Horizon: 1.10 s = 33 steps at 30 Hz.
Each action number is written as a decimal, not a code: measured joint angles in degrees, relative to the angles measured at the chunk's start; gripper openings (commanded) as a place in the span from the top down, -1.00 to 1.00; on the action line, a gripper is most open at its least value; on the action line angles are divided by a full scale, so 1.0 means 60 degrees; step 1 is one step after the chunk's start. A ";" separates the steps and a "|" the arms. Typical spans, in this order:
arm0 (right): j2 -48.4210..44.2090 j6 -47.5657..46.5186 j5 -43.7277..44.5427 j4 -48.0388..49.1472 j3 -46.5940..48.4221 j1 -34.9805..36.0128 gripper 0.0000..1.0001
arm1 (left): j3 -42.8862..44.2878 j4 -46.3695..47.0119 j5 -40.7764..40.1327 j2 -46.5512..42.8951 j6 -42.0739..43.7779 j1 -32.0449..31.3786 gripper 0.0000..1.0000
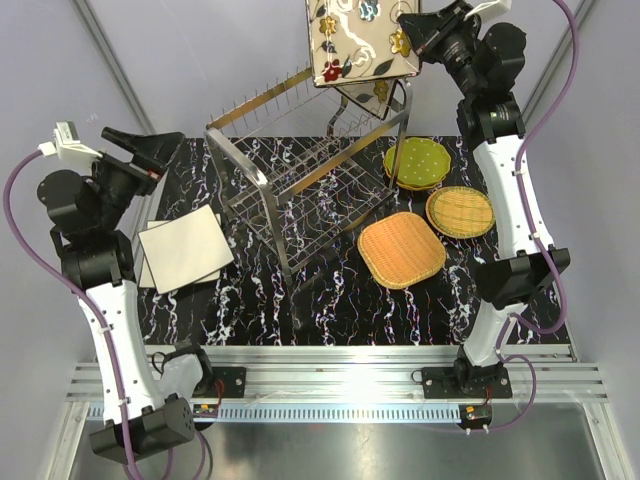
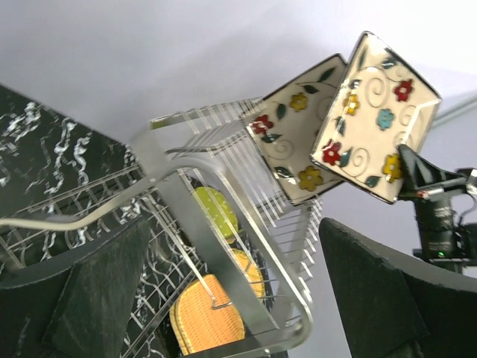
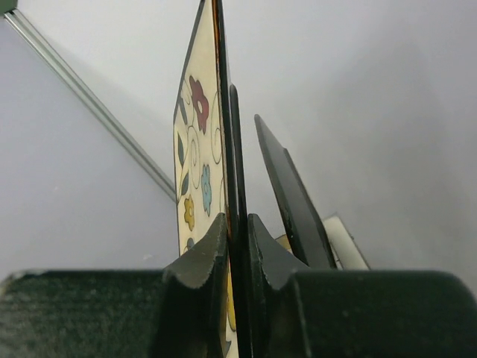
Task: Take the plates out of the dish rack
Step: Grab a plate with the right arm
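Observation:
My right gripper (image 1: 408,36) is shut on the edge of a cream flower-patterned plate (image 1: 358,40), holding it upright in the air above the far right end of the chrome dish rack (image 1: 300,185). In the right wrist view both fingers (image 3: 201,261) pinch the plate's rim (image 3: 195,149). From the left wrist, a second flowered plate (image 2: 294,138) stands in the rack's prongs (image 2: 223,246) just behind the lifted one (image 2: 376,115). My left gripper (image 1: 152,152) hangs open with nothing in it, left of the rack.
Cream square plates (image 1: 185,248) lie stacked on the mat left of the rack. To its right sit a green dotted plate (image 1: 418,162) and two wicker plates (image 1: 460,211) (image 1: 401,249). The black marbled mat (image 1: 330,300) ends near the arm bases.

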 measured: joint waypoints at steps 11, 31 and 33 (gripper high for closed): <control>-0.0004 0.1869 -0.0765 -0.0004 -0.0047 0.0000 1.00 | 0.0678 0.0721 -0.0058 0.0379 -0.0149 -0.1541 -0.98; -0.0280 0.3238 -0.1858 0.0058 -0.1574 0.0747 1.00 | 0.1945 0.1042 -0.1078 0.1996 0.0259 -0.4350 -0.98; -0.0346 0.3297 -0.1956 0.0058 -0.1676 0.0867 1.00 | 0.1945 0.1045 -0.1162 0.2029 0.0266 -0.4422 -0.98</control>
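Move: The flowered plate in the right gripper lies some 34 cm to the right of the empty left gripper, about 20 cm ahead and 14 cm above. The rack's left end bar is roughly 12 cm right of the left gripper, 6 cm ahead and 12 cm below. From the right hand, the left gripper lies about 40 cm left, 18 cm back and 10 cm lower; the rack plate sits 6 cm left, 4 cm ahead, 5 cm below. Bring the open left gripper about 12 cm right towards the held flowered plate, rising about 5 cm, and turn it some 20 degrees clockwise. With the right gripper keep the pinch on the plate's edge; turn it counter-clockwise and tip it down about 20 degrees, then carry the plate left, down and back towards the left gripper. ##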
